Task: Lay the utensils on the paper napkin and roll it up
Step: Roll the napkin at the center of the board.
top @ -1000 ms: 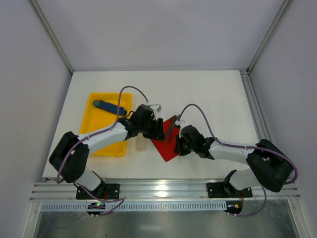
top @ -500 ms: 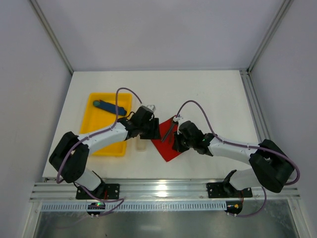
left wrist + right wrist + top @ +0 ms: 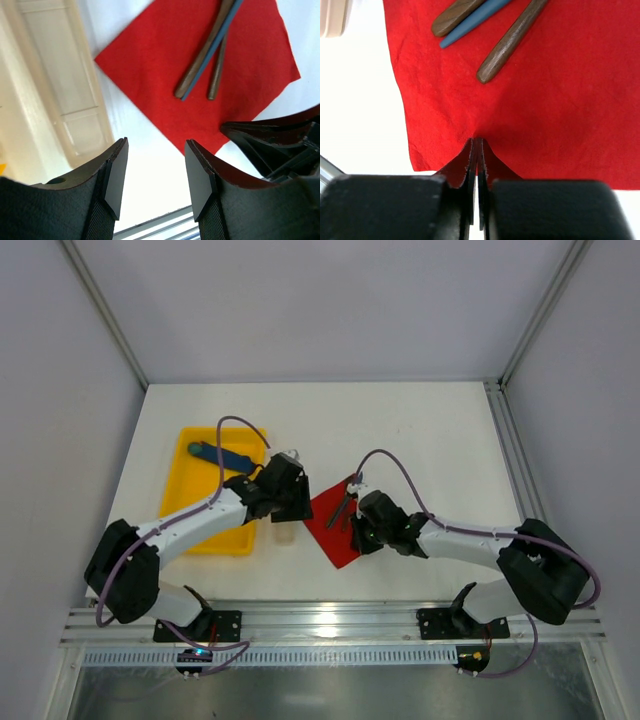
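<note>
The red paper napkin [image 3: 330, 525] lies flat on the white table, one corner toward the front edge. On it rest the utensils [image 3: 511, 43]: two slim brown wooden handles [image 3: 199, 67] with a thin blue one [image 3: 474, 20] between them. In the top view they show as dark slivers [image 3: 345, 508]. My right gripper [image 3: 476, 145] is shut on the napkin's near edge, and the paper puckers at its tips [image 3: 353, 530]. My left gripper [image 3: 155, 172] stands open over bare table just left of the napkin [image 3: 240, 60], holding nothing [image 3: 298, 502].
A yellow tray [image 3: 190, 525] sits left of the napkin with a blue stick-shaped object [image 3: 222, 455] in it. A cream plastic piece [image 3: 285, 533] lies between tray and napkin, close to my left fingers [image 3: 60, 90]. The metal rail runs along the table's near edge.
My left gripper has drawn back to the left, off the napkin, uncovering more of the red sheet. My right gripper stayed shut on the napkin's edge.
</note>
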You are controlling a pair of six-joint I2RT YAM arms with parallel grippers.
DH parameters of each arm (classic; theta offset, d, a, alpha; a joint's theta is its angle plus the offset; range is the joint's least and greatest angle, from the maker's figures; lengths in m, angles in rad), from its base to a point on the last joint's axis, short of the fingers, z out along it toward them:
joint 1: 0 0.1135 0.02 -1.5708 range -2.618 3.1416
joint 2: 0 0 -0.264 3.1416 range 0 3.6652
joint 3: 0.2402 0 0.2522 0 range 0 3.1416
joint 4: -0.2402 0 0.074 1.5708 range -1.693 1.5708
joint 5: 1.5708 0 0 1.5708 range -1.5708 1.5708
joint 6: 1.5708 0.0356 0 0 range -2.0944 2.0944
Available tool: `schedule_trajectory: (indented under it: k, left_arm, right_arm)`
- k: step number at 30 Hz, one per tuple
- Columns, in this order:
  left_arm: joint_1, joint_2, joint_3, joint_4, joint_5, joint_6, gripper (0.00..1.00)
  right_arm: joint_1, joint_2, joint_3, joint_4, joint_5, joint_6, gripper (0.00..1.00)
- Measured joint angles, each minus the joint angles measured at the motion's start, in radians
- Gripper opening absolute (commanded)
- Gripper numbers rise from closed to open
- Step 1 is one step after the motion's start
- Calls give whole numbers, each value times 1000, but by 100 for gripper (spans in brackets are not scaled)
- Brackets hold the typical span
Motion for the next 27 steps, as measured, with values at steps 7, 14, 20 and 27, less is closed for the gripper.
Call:
schedule_trajectory:
  k: [7, 14, 20, 27]
  left_arm:
    - [60, -63, 48, -124, -69, -25, 56]
    - [156, -115, 71, -175, -70, -29, 56]
    - [155, -114, 80, -194, -62, -29, 56]
    - [155, -113, 80, -196, -57, -26, 55]
  right_arm:
    - [97, -114, 9, -37, 69, -70, 27]
    - [268, -121, 19, -36, 147, -142, 43]
    - [316, -100, 19, -34, 203, -186, 47]
    - [356, -77, 19, -3, 230, -222, 47]
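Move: The red napkin's near corner, the one pointing back toward the arms, lies about 5 cm back and 5 cm left of the right fingertips, which are a centimetre or so above the table. The utensils' middle is roughly 10 cm ahead and 4 cm left of them. From the left hand, that corner is some 10 cm right, 11 cm back and 8 cm down, while the clear tray's middle is 3 cm ahead, 3 cm left and 8 cm down. The napkin is left by the right hand's closed tips, which come free of the cloth, rise about 3 cm, then swing back and left to above its near corner, opening to about half while the wrist turns some 20 degrees counter-clockwise and tilts its fingers upward. The left hand, fingers still half open, clears away from the napkin, about 6 cm left and 4 cm up, over the clear tray, then waits. ##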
